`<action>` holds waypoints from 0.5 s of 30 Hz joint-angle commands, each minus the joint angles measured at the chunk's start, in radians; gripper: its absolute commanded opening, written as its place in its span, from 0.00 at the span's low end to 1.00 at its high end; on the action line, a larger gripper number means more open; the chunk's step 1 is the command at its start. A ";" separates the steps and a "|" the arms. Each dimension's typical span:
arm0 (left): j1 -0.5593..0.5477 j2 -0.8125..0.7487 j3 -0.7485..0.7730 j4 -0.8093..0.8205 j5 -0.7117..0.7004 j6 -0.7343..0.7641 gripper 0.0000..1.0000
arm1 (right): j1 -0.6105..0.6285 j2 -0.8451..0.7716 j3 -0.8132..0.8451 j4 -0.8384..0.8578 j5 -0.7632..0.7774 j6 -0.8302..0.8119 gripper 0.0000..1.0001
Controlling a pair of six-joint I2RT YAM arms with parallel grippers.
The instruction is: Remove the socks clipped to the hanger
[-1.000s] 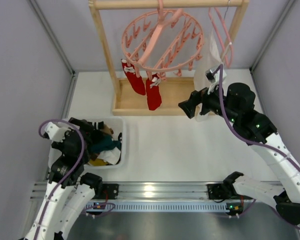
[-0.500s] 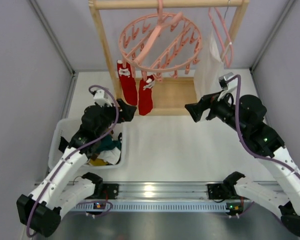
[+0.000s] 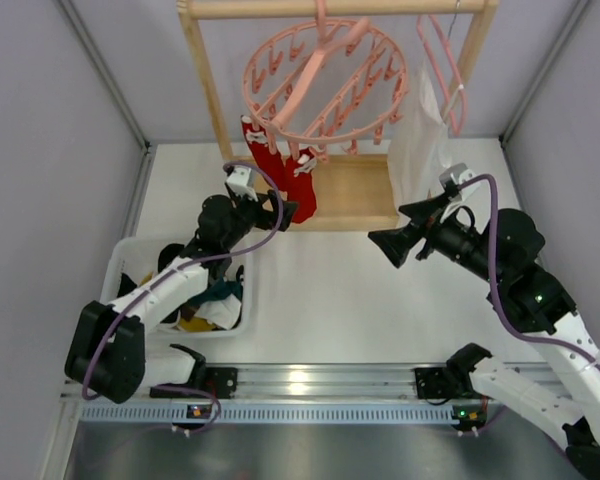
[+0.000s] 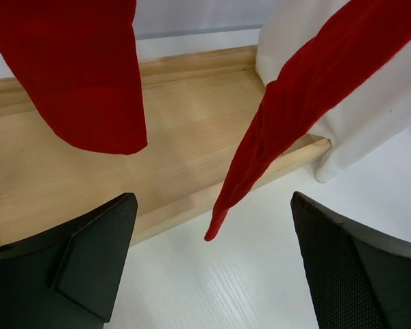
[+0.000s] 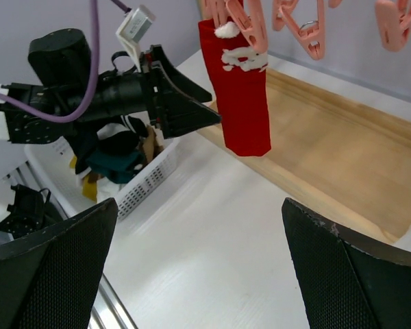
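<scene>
The round pink hanger [image 3: 325, 85] hangs by its hook from the wooden rack, with two red socks [image 3: 263, 150] [image 3: 302, 188] clipped at its near left side. My left gripper [image 3: 285, 212] is open just below and in front of them. In the left wrist view the edge-on sock's tip [image 4: 222, 205] dangles between the open fingers of the left gripper [image 4: 212, 226], untouched, and the other sock [image 4: 75, 75] hangs further left. My right gripper [image 3: 385, 246] is open and empty over the table, right of the socks. The right wrist view shows one red sock [image 5: 241, 96] beyond the right gripper [image 5: 200, 205].
A white basket [image 3: 120, 265] holding dark, teal and yellow fabric sits at the near left. The rack's wooden base tray [image 3: 350, 190] lies under the hanger. A white cloth [image 3: 420, 130] hangs on a plain pink hanger [image 3: 445, 70] at the rack's right end.
My left arm has swung up from the basket to the red socks. My right gripper has drawn back slightly from the rack. The round hanger has swayed slightly.
</scene>
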 commanded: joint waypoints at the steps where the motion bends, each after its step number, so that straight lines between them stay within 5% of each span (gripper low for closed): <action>1: -0.001 0.048 0.042 0.163 0.051 0.047 0.95 | -0.011 -0.016 -0.016 0.078 -0.066 -0.001 0.99; 11: -0.079 0.157 0.084 0.209 0.050 0.073 0.61 | -0.011 0.007 -0.038 0.161 0.028 0.083 0.99; 12: -0.085 0.160 0.087 0.209 0.033 0.076 0.46 | -0.011 0.003 -0.054 0.187 0.038 0.104 0.99; 15: -0.125 0.145 0.076 0.209 -0.031 0.091 0.22 | -0.011 -0.017 -0.074 0.262 0.034 0.155 0.99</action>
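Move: The right-hand red sock, hanging from the clip hanger, is the left hand's target: its middle is about 3 cm ahead, 5 cm to the right and some 3 cm above. Its clip is about 3 cm ahead, 4 cm to the right and 11 cm above that hand; the other red sock hangs about 8 cm ahead, 3 cm to the left and 4 cm above it. From the right hand, the target sock is some 12 cm ahead, 17 cm to the left and 6 cm lower. Rightward by about 5 cm, after first dipping some 1.5 cm, the left hand slides in around the lower part of the right-hand red sock, turning slightly clockwise. Its wide-open fingers close most of the way as it travels and come onto the sock, one on either side, beginning to pinch it. ##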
